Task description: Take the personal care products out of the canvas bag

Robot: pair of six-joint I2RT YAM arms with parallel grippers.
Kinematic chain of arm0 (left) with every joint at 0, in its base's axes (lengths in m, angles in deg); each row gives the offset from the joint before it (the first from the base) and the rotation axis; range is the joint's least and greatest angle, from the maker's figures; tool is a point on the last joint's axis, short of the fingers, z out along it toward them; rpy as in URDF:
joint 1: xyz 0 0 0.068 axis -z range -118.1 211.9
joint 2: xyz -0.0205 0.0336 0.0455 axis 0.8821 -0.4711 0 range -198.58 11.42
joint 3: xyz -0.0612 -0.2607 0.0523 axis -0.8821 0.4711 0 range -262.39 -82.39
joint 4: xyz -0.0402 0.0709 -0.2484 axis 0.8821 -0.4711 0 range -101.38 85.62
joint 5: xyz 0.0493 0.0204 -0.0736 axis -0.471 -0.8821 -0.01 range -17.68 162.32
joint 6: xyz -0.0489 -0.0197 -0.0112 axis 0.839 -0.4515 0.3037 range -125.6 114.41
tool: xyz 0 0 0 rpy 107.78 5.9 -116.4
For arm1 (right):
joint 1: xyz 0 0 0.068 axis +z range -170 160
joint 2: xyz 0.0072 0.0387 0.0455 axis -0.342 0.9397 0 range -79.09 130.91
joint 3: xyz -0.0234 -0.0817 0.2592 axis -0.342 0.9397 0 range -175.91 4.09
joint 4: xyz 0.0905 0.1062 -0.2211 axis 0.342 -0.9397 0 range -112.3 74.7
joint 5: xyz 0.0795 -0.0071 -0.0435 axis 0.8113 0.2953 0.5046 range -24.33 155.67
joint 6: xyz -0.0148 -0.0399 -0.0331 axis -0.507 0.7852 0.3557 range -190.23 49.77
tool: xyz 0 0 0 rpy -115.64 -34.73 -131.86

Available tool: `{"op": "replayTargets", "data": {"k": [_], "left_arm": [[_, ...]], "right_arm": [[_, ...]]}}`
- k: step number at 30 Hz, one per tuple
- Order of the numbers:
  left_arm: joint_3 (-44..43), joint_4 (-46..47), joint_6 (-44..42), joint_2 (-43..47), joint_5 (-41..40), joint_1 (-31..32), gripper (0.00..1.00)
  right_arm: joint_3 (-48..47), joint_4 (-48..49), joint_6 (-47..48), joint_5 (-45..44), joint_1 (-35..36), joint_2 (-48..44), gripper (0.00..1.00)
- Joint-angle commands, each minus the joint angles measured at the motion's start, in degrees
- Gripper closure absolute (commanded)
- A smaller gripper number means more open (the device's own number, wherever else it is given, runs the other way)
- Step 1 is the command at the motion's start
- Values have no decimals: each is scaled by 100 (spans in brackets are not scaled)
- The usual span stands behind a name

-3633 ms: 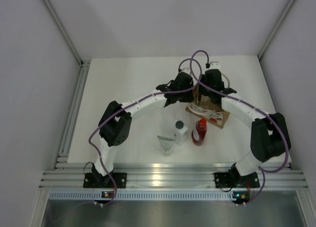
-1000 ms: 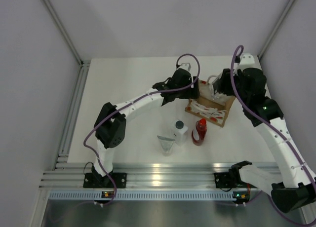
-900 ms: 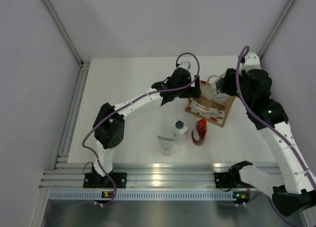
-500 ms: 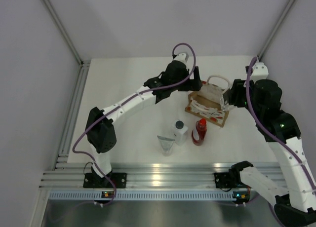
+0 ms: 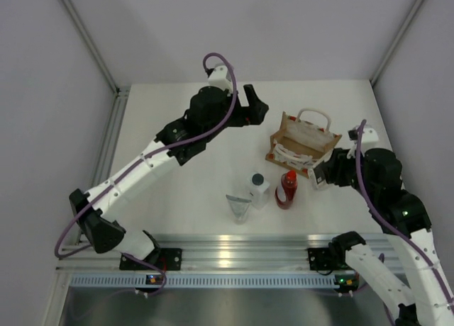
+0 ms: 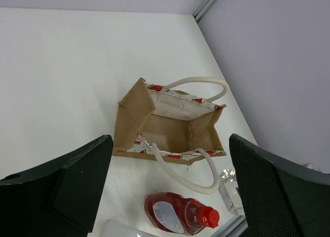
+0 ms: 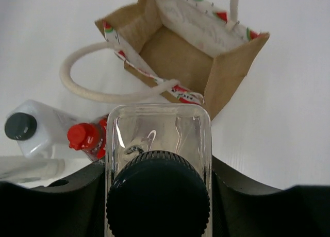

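The canvas bag (image 5: 301,143) stands open at the table's right of centre, and its inside shows only brown walls and white watermelon-print lining (image 7: 180,56) (image 6: 172,126). My right gripper (image 5: 323,176) hovers just near-right of the bag. It is shut on the clear pale bottle (image 7: 157,131), whose dark cap (image 7: 157,196) faces the camera. My left gripper (image 5: 255,106) hangs open above the table, left of and behind the bag, holding nothing. In front of the bag stand the white bottle (image 5: 259,188), the red bottle (image 5: 286,189) and the grey pouch (image 5: 239,207).
White walls with metal corner posts close in the table at the back and both sides. An aluminium rail (image 5: 234,251) runs along the near edge by the arm bases. Bare white tabletop (image 5: 177,170) lies left of the standing items.
My right gripper has lifted the clear bottle out of the bag and drawn back toward the near right. The left gripper let go of the bag, opened, and rose away to the left.
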Motion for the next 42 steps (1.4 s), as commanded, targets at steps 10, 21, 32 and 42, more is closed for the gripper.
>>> {"op": "replayTargets", "data": {"k": [10,21,32,42], "left_arm": [[1077,-903,-8,1146,-1078,-16,2],[998,-2767,28,1366,-2037,-445,2],[2210,-2927,-649,2359,-1931,-1387,2],[2783,-2733,-491,2632,-2424,-1387,2]], "right_arm": [[1358,1050,-597,46,-38,-394,100],[2044,1691,-1211,-1525,1574,-139,100],[2307,2025,-1801,-2556,2475,441,100],[2598,2105,-2073,-2583,2590,644,68]]}}
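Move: The right hand already holds the clear black-capped bottle; the free spot of table it is bound for lies about 4 cm to its left, level with it fore and aft and some 28 cm below. The red bottle stands roughly 7 cm left of that spot, the white bottle about 16 cm left of it, and the canvas bag's middle is around 15 cm ahead of the hand, 5 cm left and 20 cm below. From the empty left hand the spot is some 13 cm back, 19 cm right and 37 cm below. Keeping its pinch on the clear bottle, the right hand sinks about 17 cm towards the table on the near side of the bag, fast at first and then easing, tips its fingers some 15 degrees further down and late on shifts about 4 cm left, bringing the bottle in beside the red bottle. Meanwhile the left hand, empty and wide open, swings about 25 cm left away from the bag, sinking nearly 14 cm and drawing back 6 cm as it rolls and turns roughly 30 degrees counter-clockwise. ##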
